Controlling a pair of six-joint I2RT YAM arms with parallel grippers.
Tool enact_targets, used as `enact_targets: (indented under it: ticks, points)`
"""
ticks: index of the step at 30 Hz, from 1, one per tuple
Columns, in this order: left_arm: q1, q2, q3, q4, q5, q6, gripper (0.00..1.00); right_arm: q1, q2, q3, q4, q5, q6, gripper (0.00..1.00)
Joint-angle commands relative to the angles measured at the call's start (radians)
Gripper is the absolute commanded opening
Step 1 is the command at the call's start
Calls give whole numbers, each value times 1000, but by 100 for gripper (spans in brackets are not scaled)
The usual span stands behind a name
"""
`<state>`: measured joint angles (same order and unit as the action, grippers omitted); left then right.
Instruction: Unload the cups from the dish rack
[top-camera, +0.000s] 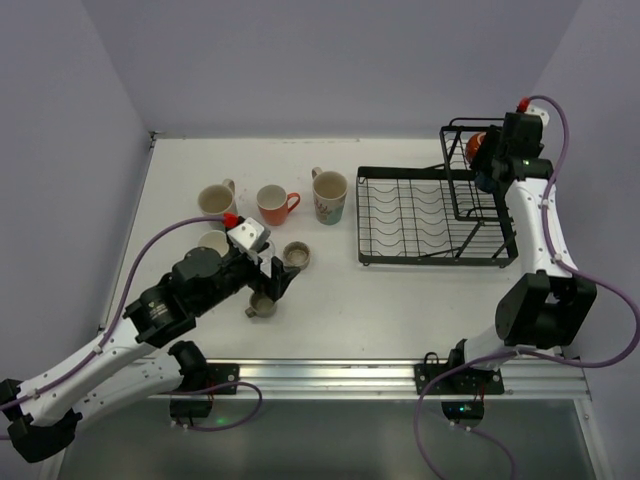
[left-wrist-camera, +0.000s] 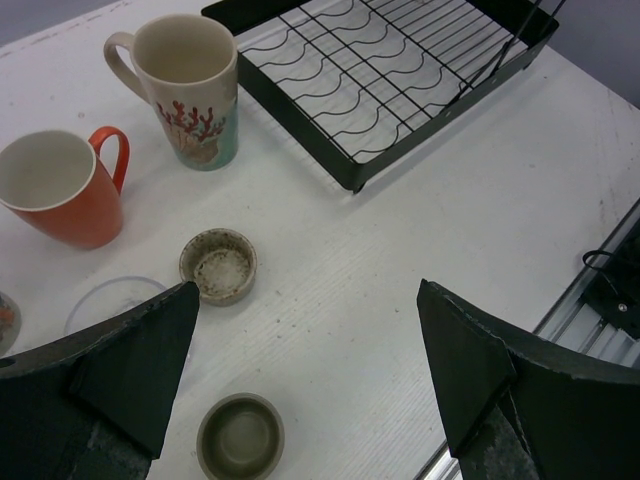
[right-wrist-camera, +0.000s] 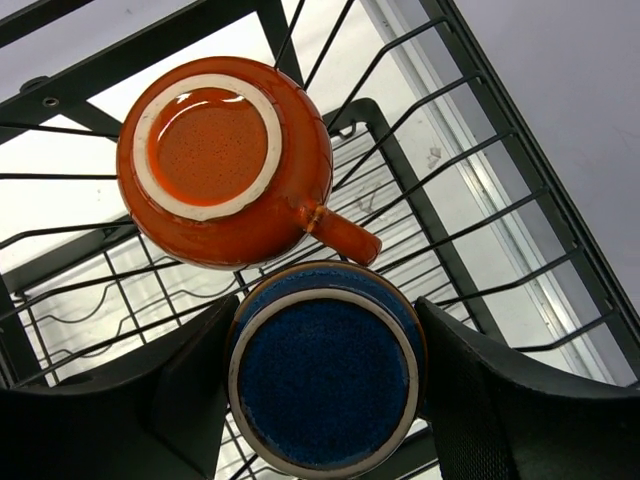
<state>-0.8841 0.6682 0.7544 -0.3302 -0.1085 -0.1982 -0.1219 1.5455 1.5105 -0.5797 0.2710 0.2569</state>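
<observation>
The black wire dish rack (top-camera: 435, 215) stands at the right, with its raised basket (top-camera: 462, 190) at the far end. In the basket an orange-red cup (right-wrist-camera: 215, 160) and a blue cup (right-wrist-camera: 325, 380) sit upside down, touching. My right gripper (right-wrist-camera: 325, 335) is in the basket with its fingers pressed against both sides of the blue cup. My left gripper (left-wrist-camera: 305, 370) is open and empty high over the table, where a small olive cup (left-wrist-camera: 240, 437) stands. A speckled beige cup (left-wrist-camera: 218, 265), an orange mug (left-wrist-camera: 55, 190) and a patterned cream mug (left-wrist-camera: 190, 88) stand on the table.
A cream mug (top-camera: 215, 198) and a pale cup (top-camera: 213, 243) stand at the far left, and a clear glass (left-wrist-camera: 115, 300) stands on the table. The rack's flat tray (left-wrist-camera: 400, 80) holds nothing. A metal rail (top-camera: 400, 375) runs along the table's near edge.
</observation>
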Motion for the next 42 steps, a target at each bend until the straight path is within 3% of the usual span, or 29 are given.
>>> enact_targets:
  ticks: [1,4,11,15,18,22,25,29,34,42]
  points:
    - [5,10,-4,34,-10,17,95,16,-99,25,40,54,-7,50]
    - [7,17,-4,37,-10,16,95,30,-165,-6,79,60,8,43]
    - [7,50,8,57,10,-6,93,68,-324,-93,155,19,47,38]
    - [7,60,22,95,61,-69,92,128,-453,-191,191,-68,109,36]
    - [7,70,29,149,70,-138,90,200,-568,-301,268,-228,203,33]
    - [5,120,-4,325,140,-251,86,273,-654,-450,414,-581,356,33]
    - [7,206,-17,520,223,-293,84,356,-692,-561,547,-685,462,33]
    - [5,318,6,652,279,-332,82,435,-720,-706,783,-818,617,32]
    - [1,435,2,838,314,-415,78,485,-736,-835,920,-859,673,32]
    - [-22,521,8,947,331,-477,69,489,-782,-924,986,-872,720,32]
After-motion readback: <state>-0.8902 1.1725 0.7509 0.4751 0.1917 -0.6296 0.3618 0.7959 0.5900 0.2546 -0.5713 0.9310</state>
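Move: The right gripper already grips the blue cup in the rack's upper tier. Its target, the left gripper, lies about 51 cm to its left, 25 cm back and roughly level. The orange cup sits some 7 cm ahead and 2 cm left, level. From the left gripper, the blue cup is about 25 cm ahead, 51 cm right and level; the speckled cup is 9 cm ahead, 2 cm right and 16 cm below. Lift the blue cup about 10 cm clear of the rack while drawing back, then swing it left and lower it towards the left gripper, keeping the grip and rolling the wrist and turning it counter-clockwise until the mouth faces that gripper. Bring the left gripper about 14 cm right to meet the rim, turning it clockwise and partly closing its fingers. ##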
